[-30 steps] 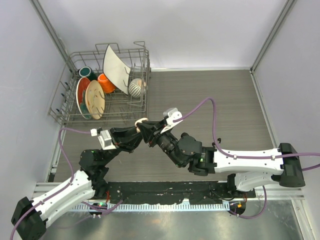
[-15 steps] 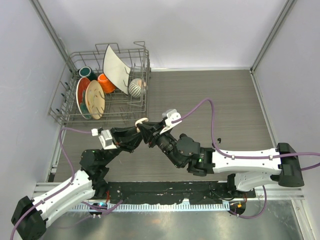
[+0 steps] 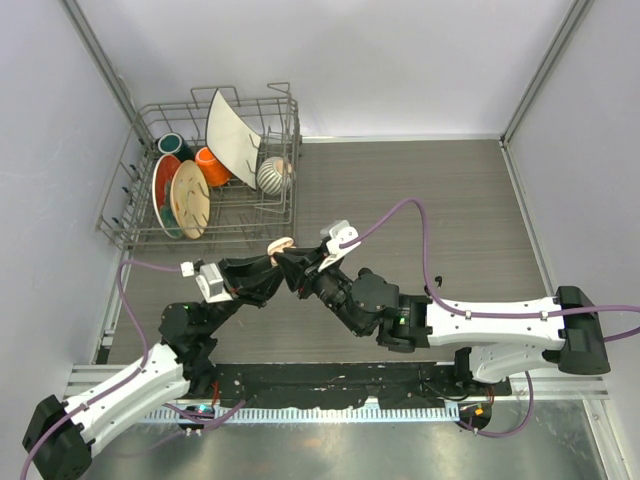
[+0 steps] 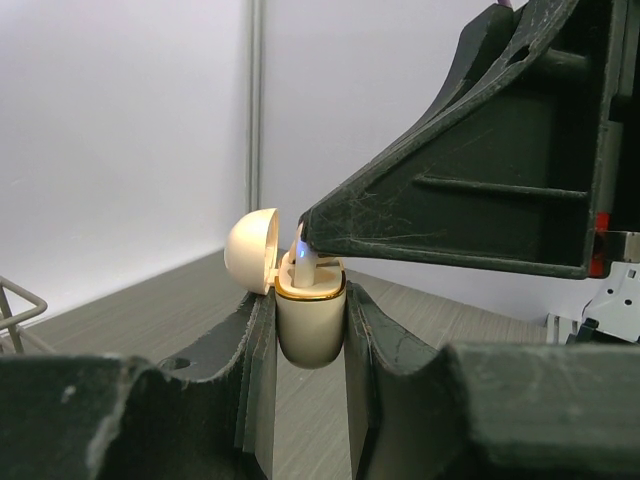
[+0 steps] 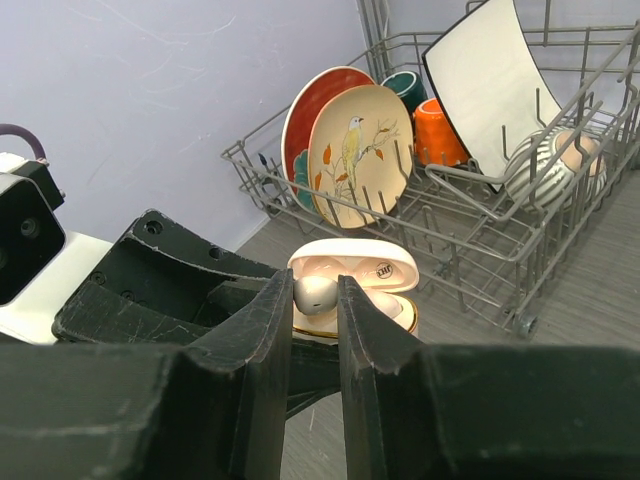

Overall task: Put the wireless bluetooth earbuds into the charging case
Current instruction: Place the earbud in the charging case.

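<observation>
The cream-white charging case (image 4: 310, 325) with a gold rim hangs above the table, and my left gripper (image 4: 309, 300) is shut on its body. Its lid (image 4: 250, 250) is flipped open. My right gripper (image 5: 316, 290) is shut on a cream-white earbud (image 5: 316, 294) and holds it at the case's open mouth (image 5: 400, 262). In the left wrist view the earbud's stem (image 4: 303, 262) reaches down into the case, under a small blue light. From above, the case (image 3: 281, 244) shows where the left gripper (image 3: 280, 258) and right gripper (image 3: 298, 262) meet. Another earbud sits in the case.
A wire dish rack (image 3: 140, 215) stands at the back left, holding plates (image 3: 188, 198), an orange cup (image 3: 212, 165), a white tray and a striped bowl. It is close behind the case in the right wrist view, where the rack (image 5: 480, 235) fills the background. Walls border both sides.
Both grippers, still joined at the case, have barely moved. The grips have not changed.
</observation>
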Controlling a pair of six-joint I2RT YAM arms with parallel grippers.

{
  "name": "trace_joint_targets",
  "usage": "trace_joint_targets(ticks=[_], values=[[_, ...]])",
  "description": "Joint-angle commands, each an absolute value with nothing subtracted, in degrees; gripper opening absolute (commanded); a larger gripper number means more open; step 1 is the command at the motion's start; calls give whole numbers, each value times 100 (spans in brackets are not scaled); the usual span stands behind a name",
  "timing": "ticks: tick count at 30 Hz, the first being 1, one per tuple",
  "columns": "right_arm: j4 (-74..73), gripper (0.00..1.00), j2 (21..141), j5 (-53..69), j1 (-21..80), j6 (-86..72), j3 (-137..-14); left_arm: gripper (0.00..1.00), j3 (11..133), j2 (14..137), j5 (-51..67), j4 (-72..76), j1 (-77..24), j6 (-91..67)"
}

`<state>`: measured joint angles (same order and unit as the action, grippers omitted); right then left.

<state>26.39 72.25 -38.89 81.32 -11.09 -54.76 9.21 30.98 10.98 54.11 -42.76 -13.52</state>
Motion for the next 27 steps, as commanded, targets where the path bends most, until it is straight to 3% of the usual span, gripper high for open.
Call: trace_joint_targets(ticks=[1, 6, 8, 9, 14, 19, 27], values=[[2119, 4, 7180, -3920, 8165, -1256, -5730, 0, 984, 3015, 949, 6073, -4263, -1283], [1670, 11, 7198, -3902, 8174, -1336, -6029, 0, 1002, 3041, 1125, 6064, -4263, -1283], [1583, 19, 7172, -3893, 8174, -1406, -6055, 0, 1011, 3032, 1125, 6064, -4254, -1275], [1573, 28, 7137, -3902, 8174, -1458, -6056, 0, 1011, 3032, 1125, 6064, -4263, -1266], [1608, 38, 7049, -3911, 8174, -1529, -6047, 0, 1037, 3059, 1160, 6064, -4263, -1266], [1661, 41, 6979, -3902, 8174, -1573, -6082, 0, 1028, 3094, 1239, 6064, -4263, -1336], [1995, 66, 6689, -3622, 8165, -1529, -6047, 0, 1002, 3103, 1222, 5942, -4263, -1327]])
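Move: The open charging case stands between the left fingertips, its middle about 1 cm ahead, 1 cm right and 1 cm above that hand. From the right hand, which has the earbud partly in the well, the case's middle lies roughly 2 cm ahead, 1 cm right and 2 cm below. The other earbud sits 2 cm ahead, 2 cm right and 1 cm below; the dish rack's middle is some 30 cm ahead, 20 cm left and 20 cm below. The earbud, already partly in its well, is kept there by the right fingers, the hand almost in place and turning only a few degrees, until they open to a bit over twice their gap and let go of it. Then the right hand eases about 1 cm back and 1 cm up, away from the case, while the left hand holds the case still. ##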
